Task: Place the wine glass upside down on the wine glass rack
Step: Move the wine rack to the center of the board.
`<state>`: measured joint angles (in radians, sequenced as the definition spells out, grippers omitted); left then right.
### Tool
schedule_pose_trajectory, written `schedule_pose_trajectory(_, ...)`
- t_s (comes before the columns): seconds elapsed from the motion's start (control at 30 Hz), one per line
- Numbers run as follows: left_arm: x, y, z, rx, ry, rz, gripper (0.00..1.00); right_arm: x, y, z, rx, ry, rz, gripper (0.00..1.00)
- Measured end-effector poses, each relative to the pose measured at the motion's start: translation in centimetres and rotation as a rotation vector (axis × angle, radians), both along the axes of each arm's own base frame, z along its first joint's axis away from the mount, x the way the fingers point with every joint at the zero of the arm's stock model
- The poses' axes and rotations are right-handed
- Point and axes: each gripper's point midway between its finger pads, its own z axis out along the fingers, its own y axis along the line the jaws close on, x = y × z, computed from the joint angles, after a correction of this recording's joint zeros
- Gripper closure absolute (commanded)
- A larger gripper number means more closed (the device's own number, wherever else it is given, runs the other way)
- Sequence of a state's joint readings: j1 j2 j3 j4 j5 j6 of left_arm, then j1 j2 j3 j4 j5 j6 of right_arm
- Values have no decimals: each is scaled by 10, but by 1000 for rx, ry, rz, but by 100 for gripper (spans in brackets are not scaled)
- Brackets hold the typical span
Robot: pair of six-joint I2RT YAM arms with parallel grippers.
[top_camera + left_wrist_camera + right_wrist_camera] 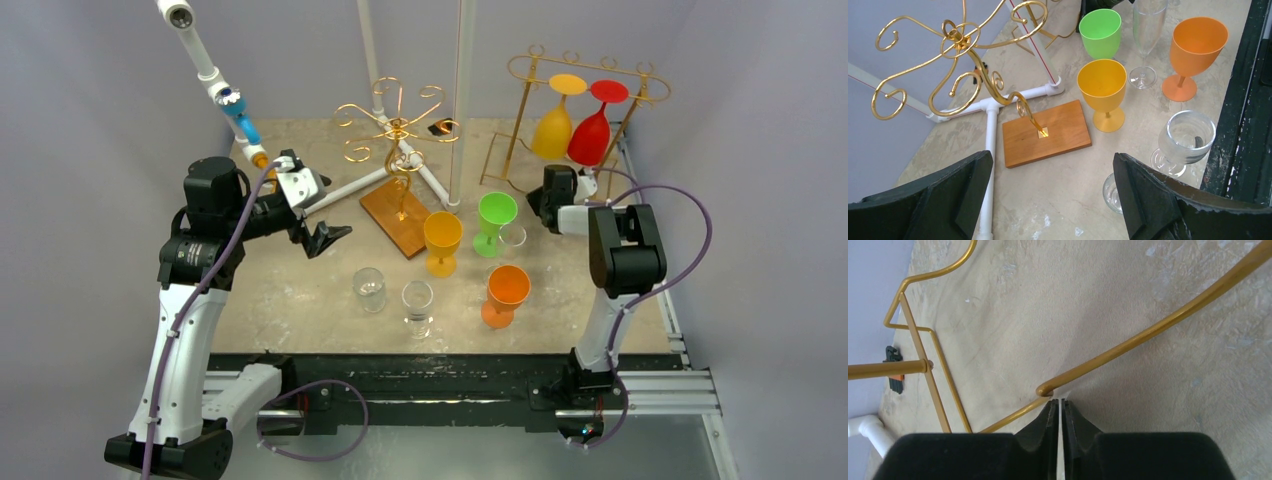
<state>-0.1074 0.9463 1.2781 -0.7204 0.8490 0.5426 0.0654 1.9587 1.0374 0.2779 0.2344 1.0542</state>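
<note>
The gold bar rack [590,70] stands at the back right with a yellow wine glass [553,130] and a red wine glass [590,135] hanging upside down from it. Upright on the table are a green glass [495,215], a yellow goblet [442,240] and an orange goblet [505,295]. My right gripper [1061,401] is shut and empty, its tips just by the curled end of the rack's foot wire [1148,330], low over the table. My left gripper [1053,200] hangs wide open and empty above the table, near a wooden base [1045,132].
A gold tree-shaped rack [397,125] rises from the wooden base [395,215] at centre back. Two clear glasses [369,290] [417,305] stand near the front, and a clear flute [513,238] stands beside the green glass. White pipes [350,185] cross the back left.
</note>
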Motion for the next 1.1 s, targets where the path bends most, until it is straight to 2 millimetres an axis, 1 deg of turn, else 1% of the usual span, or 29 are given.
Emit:
schedule_pose_trajectory(0.1, 0, 0, -1, -2, 7, 1, 0, -5, -2, 4, -13, -12, -3, 61)
schedule_pose_trajectory(0.17, -2, 0, -2, -3, 21, 2, 0, -16, -4, 6, -22, -9, 0, 56)
schedule_pose_trajectory(0.43, -6, 0, 5, -21, 48, 11, 0, -54, -10, 17, -39, -10, -8, 42)
schedule_pose_trajectory(0.57, -8, -1, 8, -43, 72, 22, 0, -87, -9, 26, -38, -21, -2, 36)
schedule_pose_trajectory(0.63, -8, -1, 9, -57, 89, 30, 0, -102, -7, 37, -36, -44, 10, 34)
schedule_pose_trajectory(0.7, -8, -1, 10, -70, 107, 42, 0, -118, 1, 51, -38, -68, 37, 29)
schedule_pose_trajectory(0.77, -8, -1, 10, -82, 126, 55, 0, -133, 15, 70, -41, -111, 81, 24)
schedule_pose_trajectory(0.87, -8, 0, 9, -94, 149, 74, 0, -155, 37, 101, -42, -175, 155, 21)
schedule_pose_trajectory(0.93, -7, 1, 9, -99, 160, 91, 0, -171, 46, 120, -44, -211, 196, 15)
schedule_pose_trajectory(1.0, -5, 3, 8, -100, 167, 112, 0, -186, 44, 137, -55, -243, 209, 13)
schedule_pose_trajectory(1.1, 0, 7, 6, -95, 171, 146, 2, -204, 33, 154, -104, -249, 202, 13)
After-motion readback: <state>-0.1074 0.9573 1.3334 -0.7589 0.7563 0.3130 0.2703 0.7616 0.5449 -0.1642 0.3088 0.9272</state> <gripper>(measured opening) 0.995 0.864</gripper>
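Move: The right hand is at the wine rack's low front wire, closed fingertips against it; the rack's middle is about 11 cm ahead, 5 right and 15 above. The green glass is some 13 cm to this hand's left and 9 back, the clear flute 11 left and 15 back, the yellow glass on the table 23 left and 17 back. From the left hand the green glass lies about 15 cm ahead, 30 right and well below. The right hand comes free of the rack's front wire and backs away towards its base, some 20 cm in all, drawing off low at first and then climbing quickly to about 15 cm higher. On the way the closed fingers spread almost fully, the wrist tips the fingertips up roughly 15 degrees and swings them a little counter-clockwise, and a brief swing of some 5 cm to the left leaves the open hand nearer than the green glass, above and to its right. ##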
